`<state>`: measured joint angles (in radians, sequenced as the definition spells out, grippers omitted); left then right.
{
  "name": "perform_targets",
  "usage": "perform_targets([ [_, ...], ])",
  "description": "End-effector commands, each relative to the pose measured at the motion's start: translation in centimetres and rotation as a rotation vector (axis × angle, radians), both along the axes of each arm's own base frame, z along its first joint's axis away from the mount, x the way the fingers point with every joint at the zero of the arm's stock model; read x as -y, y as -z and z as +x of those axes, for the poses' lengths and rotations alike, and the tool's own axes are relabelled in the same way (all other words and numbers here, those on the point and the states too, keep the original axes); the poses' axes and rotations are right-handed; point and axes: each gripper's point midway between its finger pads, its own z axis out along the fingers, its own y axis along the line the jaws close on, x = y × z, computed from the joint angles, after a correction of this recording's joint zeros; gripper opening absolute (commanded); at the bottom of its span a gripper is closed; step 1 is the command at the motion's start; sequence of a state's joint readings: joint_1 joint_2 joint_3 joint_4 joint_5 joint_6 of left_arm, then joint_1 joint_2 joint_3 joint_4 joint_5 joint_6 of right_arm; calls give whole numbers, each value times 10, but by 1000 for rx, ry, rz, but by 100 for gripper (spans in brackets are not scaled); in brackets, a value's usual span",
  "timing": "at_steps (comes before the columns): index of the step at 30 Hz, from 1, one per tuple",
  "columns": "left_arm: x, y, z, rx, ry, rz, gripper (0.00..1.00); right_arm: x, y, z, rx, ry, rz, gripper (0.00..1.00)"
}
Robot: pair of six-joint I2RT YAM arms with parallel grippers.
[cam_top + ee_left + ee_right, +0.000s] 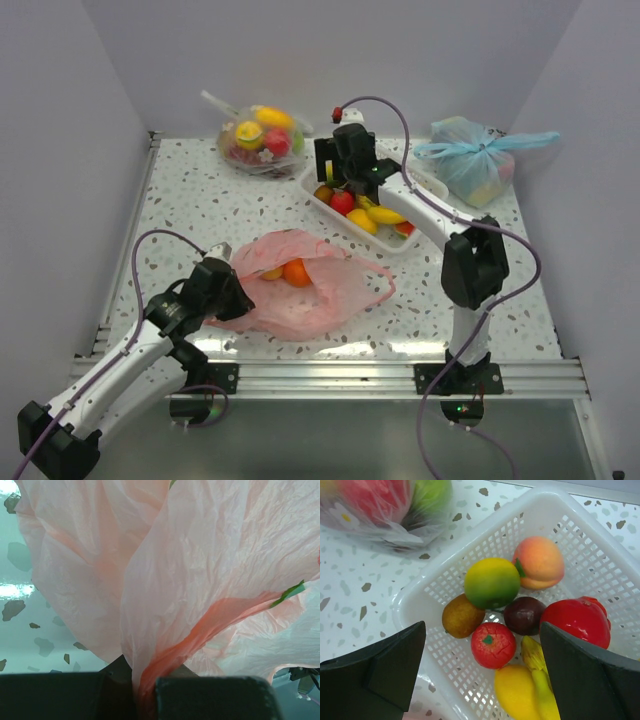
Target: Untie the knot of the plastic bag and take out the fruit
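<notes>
The pink plastic bag (310,295) lies mid-table with its mouth gaping open. An orange fruit (296,272) shows inside it. The knot is out of view. My left gripper (228,292) is at the bag's left edge. In the left wrist view it (145,692) is shut on a bunched strip of the pink film (200,580). My right gripper (343,180) hangs open over the white basket (340,225), holding nothing. Below its (487,652) wide-apart fingers (395,670) lie a red fruit (493,644), a peach (538,562), a green-yellow fruit (492,582) and a banana (540,680).
A clear bag of fruit (262,140) sits at the back, left of the basket. A light blue bag (478,160) tied with a bow stands at the back right. White walls close in the table on three sides. The basket's rim (410,600) is just left of my right gripper.
</notes>
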<state>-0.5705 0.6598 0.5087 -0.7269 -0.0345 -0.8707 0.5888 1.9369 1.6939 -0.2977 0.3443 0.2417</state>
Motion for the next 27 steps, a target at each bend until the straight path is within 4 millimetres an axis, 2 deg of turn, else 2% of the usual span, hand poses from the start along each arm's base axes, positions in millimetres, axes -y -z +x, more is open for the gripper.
perform_targets([
  [1, 0, -7, 3, 30, 10, 5, 3, -8, -69, -7, 113, -57, 97, 99],
  [3, 0, -6, 3, 27, 10, 6, 3, -10, -80, -21, 100, -99, 118, 99],
  [5, 0, -7, 3, 31, 8, 4, 3, -23, -82, -41, 74, -176, 152, 99],
  [6, 0, -9, 4, 35, 7, 1, 3, -24, -97, -54, 92, -197, 178, 99],
  [7, 0, -8, 4, 33, 4, 0, 3, -38, -91, -72, 69, -253, 185, 99],
  [8, 0, -7, 4, 28, 4, 1, 3, -51, -96, -96, 70, -305, 196, 99],
  [9, 0, -7, 4, 29, 5, 0, 3, -49, -105, -99, 85, -308, 206, 99],
  [10, 1, -7, 4, 27, 6, 0, 3, -66, -96, -120, 61, -365, 197, 99],
  [12, 2, -8, 5, 27, 7, -3, 3, -83, -95, -149, 36, -439, 212, 98],
  [13, 2, -8, 5, 24, 8, -3, 3, -95, -90, -174, 12, -493, 218, 98],
  [15, 2, -9, 5, 27, 9, -1, 3, -111, -80, -203, -38, -566, 247, 98],
  [16, 2, -11, 6, 31, 6, -3, 3, -122, -70, -228, -67, -625, 246, 98],
  [18, 3, -13, 7, 32, 7, -7, 3, -133, -56, -257, -122, -703, 247, 97],
  [19, 3, -14, 7, 33, 7, -8, 3, -140, -40, -279, -171, -753, 234, 97],
  [22, 5, -16, 8, 34, 7, -13, 3, -145, 2, -314, -283, -820, 175, 97],
  [24, 6, -18, 8, 36, 10, -18, 3, -143, 22, -319, -324, -791, 161, 96],
  [25, 7, -19, 9, 37, 10, -22, 3, -141, 35, -316, -317, -756, 157, 96],
  [27, 7, -21, 8, 35, 13, -25, 3, -135, 46, -306, -300, -681, 148, 95],
])
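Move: The right hand is over the far-left part of the basket. The orange in the open pink bag lies about 26 cm back towards the base, 12 cm to this hand's left and some 16 cm below. A yellow fruit sits 6 cm left of the orange, level with it. The green fruit is roughly 10 cm under this hand, 2 cm back. The basket's middle is 5 cm back, 10 cm right. From the left hand, the orange is some 9 cm ahead, 12 cm right, 4 cm lower. Leave the green fruit in the basket and swing the right gripper back some 32 cm and about 14 cm left towards the orange. Arc up over the basket's rim first, then sink steeply over the bag's mouth, turning the wrist about 45 degrees counter-clockwise and tipping it down, fingers kept wide open. Hold the left hand still, keeping its pinch on the bag's edge. ##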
